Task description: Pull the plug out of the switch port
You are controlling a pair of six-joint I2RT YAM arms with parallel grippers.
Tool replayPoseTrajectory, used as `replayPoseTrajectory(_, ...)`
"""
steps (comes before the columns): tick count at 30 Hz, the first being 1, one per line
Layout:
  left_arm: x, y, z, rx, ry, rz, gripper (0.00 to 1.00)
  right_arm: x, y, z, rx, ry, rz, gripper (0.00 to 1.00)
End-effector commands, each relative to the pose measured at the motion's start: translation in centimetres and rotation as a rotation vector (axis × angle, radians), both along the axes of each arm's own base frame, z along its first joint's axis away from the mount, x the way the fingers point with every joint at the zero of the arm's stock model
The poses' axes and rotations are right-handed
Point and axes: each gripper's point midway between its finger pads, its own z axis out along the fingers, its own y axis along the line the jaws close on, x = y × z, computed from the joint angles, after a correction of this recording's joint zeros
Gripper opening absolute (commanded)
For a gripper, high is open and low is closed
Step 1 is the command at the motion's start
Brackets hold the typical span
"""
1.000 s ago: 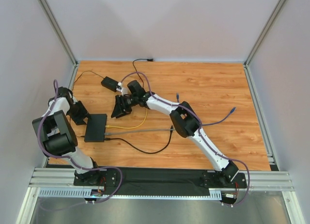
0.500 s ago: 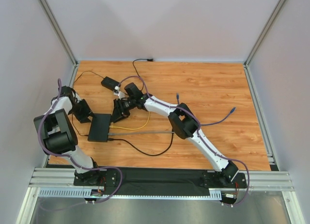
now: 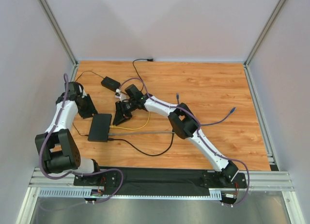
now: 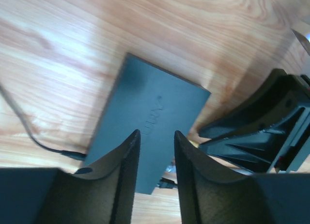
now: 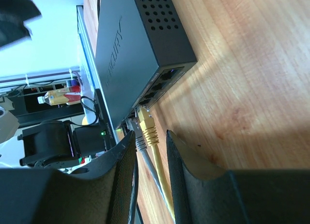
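The switch [image 3: 100, 127] is a flat black box lying on the wooden table at the left. A yellow plug [image 5: 147, 124] and a grey plug [image 5: 137, 138] sit in adjacent ports on its edge, and a black cable [image 3: 140, 149] leaves the same edge. My right gripper [image 5: 150, 134] stands open just behind the ports. Both plugs' cables run between its fingers [image 5: 181, 170], with a gap to the yellow one. In the top view the right gripper [image 3: 119, 116] is at the switch's far right corner. My left gripper [image 4: 156, 133] hangs open above the switch [image 4: 150, 112], at its far left [image 3: 89, 109].
A smaller black power brick [image 3: 110, 83] lies farther back with a thin black lead to the rear wall. The yellow cable [image 3: 138, 123] and grey cable [image 3: 145, 132] trail right over the table. Loose blue-tipped cable ends [image 3: 233, 109] lie at the right.
My right gripper has moved slightly toward the front and closer to the switch's ports, and its jaws have narrowed. The left arm has swung farther back along the switch's left side, its jaws slightly narrower.
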Motion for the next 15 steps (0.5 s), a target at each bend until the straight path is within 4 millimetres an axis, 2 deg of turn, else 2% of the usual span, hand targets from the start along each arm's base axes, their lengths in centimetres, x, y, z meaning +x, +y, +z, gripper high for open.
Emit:
replayPoseTrajectory(1, -1.5, -1.3, -1.6, -0.019, 0.071, 0.022, 0.41, -0.4, 0.9, -0.2, 0.007, -0.017, 0.014, 0.34)
replayPoseTrajectory(3, -1.7, -2.1, -2.3, -0.057, 0.085, 0.020, 0.37, -0.5, 1.2, -0.2, 0.010, -0.020, 0.012, 0.34)
replayPoseTrajectory(4, -1.7, -2.3, -2.7, -0.066, 0.098, 0.019, 0.31, -0.7, 1.4, -0.4, 0.005, -0.010, 0.011, 0.34)
replayPoseTrajectory(6, -1.7, -2.7, -3.0, -0.063, 0.116, 0.003, 0.27, -0.7, 1.7, -0.2, 0.017, -0.012, 0.012, 0.34)
replayPoseTrajectory(9, -2.0, -2.2, -3.8, -0.034, 0.158, -0.007, 0.21, -1.1, 2.2, -0.2, 0.030, -0.006, 0.018, 0.34)
replayPoseTrajectory(10, -2.0, -2.1, -3.9, -0.028, 0.166, -0.006, 0.15, -1.3, 2.4, -0.3, 0.028, 0.001, 0.017, 0.34)
replayPoseTrajectory(15, -2.2, -2.9, -4.5, -0.030, 0.186, -0.033, 0.11, -1.5, 2.6, -0.8, 0.028, 0.018, 0.019, 0.34)
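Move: The left hand is above the switch's far left part; the middle of the switch lies about 4 cm back from it, 3 cm to its right and some 7 cm below. The yellow plug in the switch's right face is roughly 3 cm to the right hand's left, 2 cm back and 2 cm lower, and about 9 cm right of and 4 cm back from the left hand. The grey plug sits some 3 cm back of the yellow one. Down, and half as far back and to the right, the left hand drops about 5 cm towards the middle of the switch's top, its fingers tipping some 10 degrees nearer to vertical and closing almost shut; contact can't be seen. The right hand meanwhile eases about 2 cm left and 1 cm back, half-open fingers coming closer around the yellow plug. ##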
